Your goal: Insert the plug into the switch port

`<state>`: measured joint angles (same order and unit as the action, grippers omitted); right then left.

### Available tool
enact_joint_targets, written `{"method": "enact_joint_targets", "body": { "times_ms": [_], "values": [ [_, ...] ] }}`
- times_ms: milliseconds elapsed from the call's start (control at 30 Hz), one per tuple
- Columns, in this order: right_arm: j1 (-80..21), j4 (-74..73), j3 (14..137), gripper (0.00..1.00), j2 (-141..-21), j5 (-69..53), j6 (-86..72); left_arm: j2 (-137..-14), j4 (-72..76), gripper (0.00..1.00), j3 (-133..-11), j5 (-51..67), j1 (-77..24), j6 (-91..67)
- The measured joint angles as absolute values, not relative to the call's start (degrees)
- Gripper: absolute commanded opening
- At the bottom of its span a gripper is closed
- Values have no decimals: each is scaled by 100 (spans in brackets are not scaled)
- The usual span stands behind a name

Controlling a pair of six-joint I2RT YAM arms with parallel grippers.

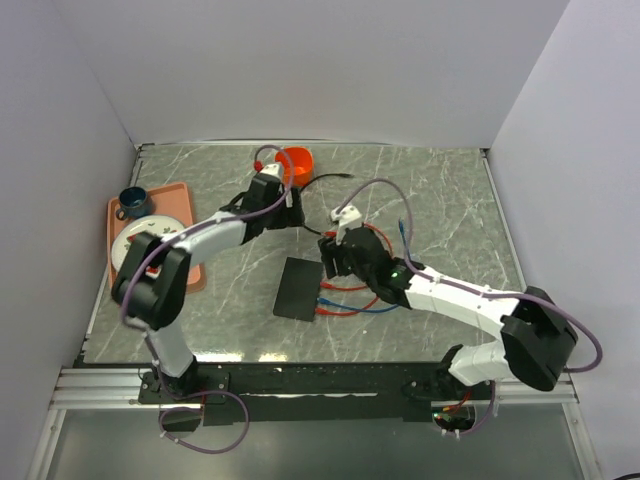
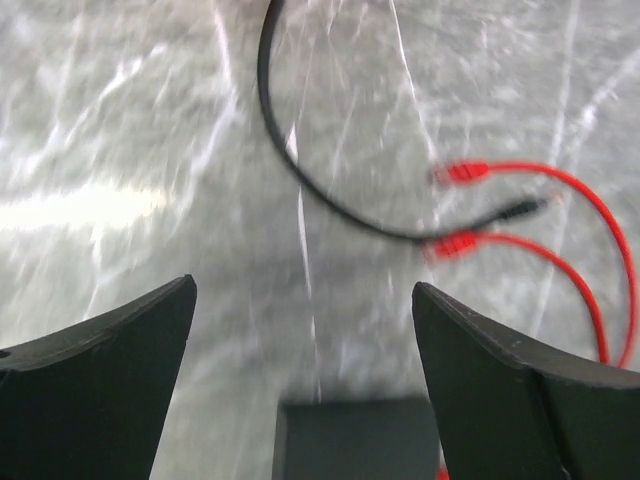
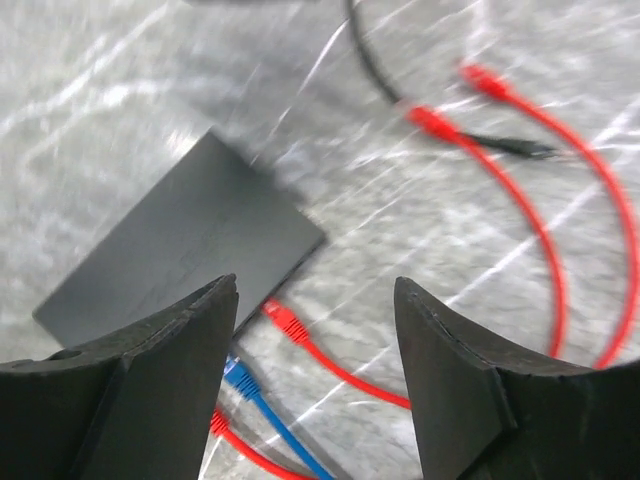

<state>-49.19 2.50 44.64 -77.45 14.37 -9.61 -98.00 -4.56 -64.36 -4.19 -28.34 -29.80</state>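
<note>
The flat black box (image 1: 298,288) lies mid-table; its port openings do not show. My right gripper (image 1: 335,260) hovers open just right of the box. In the right wrist view the right gripper (image 3: 316,283) holds nothing, and below it a red plug (image 3: 284,322) lies with its tip at the edge of the box (image 3: 190,255). A blue plug (image 3: 240,378) and another red plug (image 3: 218,425) lie beside it, partly behind my finger. My left gripper (image 1: 287,214) stands open behind the box. The left gripper (image 2: 304,284) is empty above the bare table behind the box (image 2: 355,440).
Red cable loops (image 1: 350,300) and a blue cable (image 1: 385,308) trail right of the box. More red plugs (image 2: 462,172) and a black cable (image 2: 300,170) lie behind it. An orange cup (image 1: 295,162) stands at the back. A tray (image 1: 190,275) with a plate and a blue cup sits left.
</note>
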Motion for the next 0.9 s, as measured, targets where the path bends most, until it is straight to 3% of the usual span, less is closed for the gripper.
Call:
{"method": "enact_joint_targets", "body": {
  "times_ms": [167,267,300,467,633,667,833,900],
  "values": [
    [-4259,200,4434,72,-7338,1332,-1214,-10807,-681,89,-7352,-436,-2805,-2773],
    [-3872,191,4305,72,-7126,1186,-1306,-11345,-888,79,-7992,-532,-2764,-2703],
    [-3800,176,4265,72,-7076,1133,-1313,-11559,-989,71,-8254,-596,-2740,-2683],
    [-3675,97,4160,73,-6978,939,-1343,-12470,-1337,65,-9360,-823,-2624,-2582],
    [-3616,-10,4062,73,-6871,838,-1365,-12860,-1529,55,-9684,-1068,-2591,-2512],
    [-3605,-3,4045,73,-6853,832,-1365,-12890,-1553,51,-9738,-1129,-2598,-2512],
    [-3564,-30,3992,73,-6781,823,-1369,-13017,-1608,2,-9867,-1280,-2606,-2438],
    [-3553,-30,3983,73,-6775,821,-1372,-13093,-1671,1,-9990,-1275,-2600,-2412]
  ]
}}
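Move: The left hand is aimed at the black cable's stretch just in front of the orange bowl, about 12 cm ahead and 9 cm below it. The bowl's middle is straight ahead at about 20 cm; the nearer red plug lies 3 cm ahead and 7 cm right, the farther one 7 cm ahead and 8 cm right. From the right hand that cable stretch is some 25 cm ahead, 7 cm left and 11 cm down. The left fingers close from wide open around the black cable and pinch it right in front of the orange bowl, after the hand has swept about 12 cm forward and 8 cm down, rolling its left side up some 15 degrees. Meanwhile the right hand, open, draws about 7 cm to the right and slightly forward, away from the switch, quickly at first and then slowing. ##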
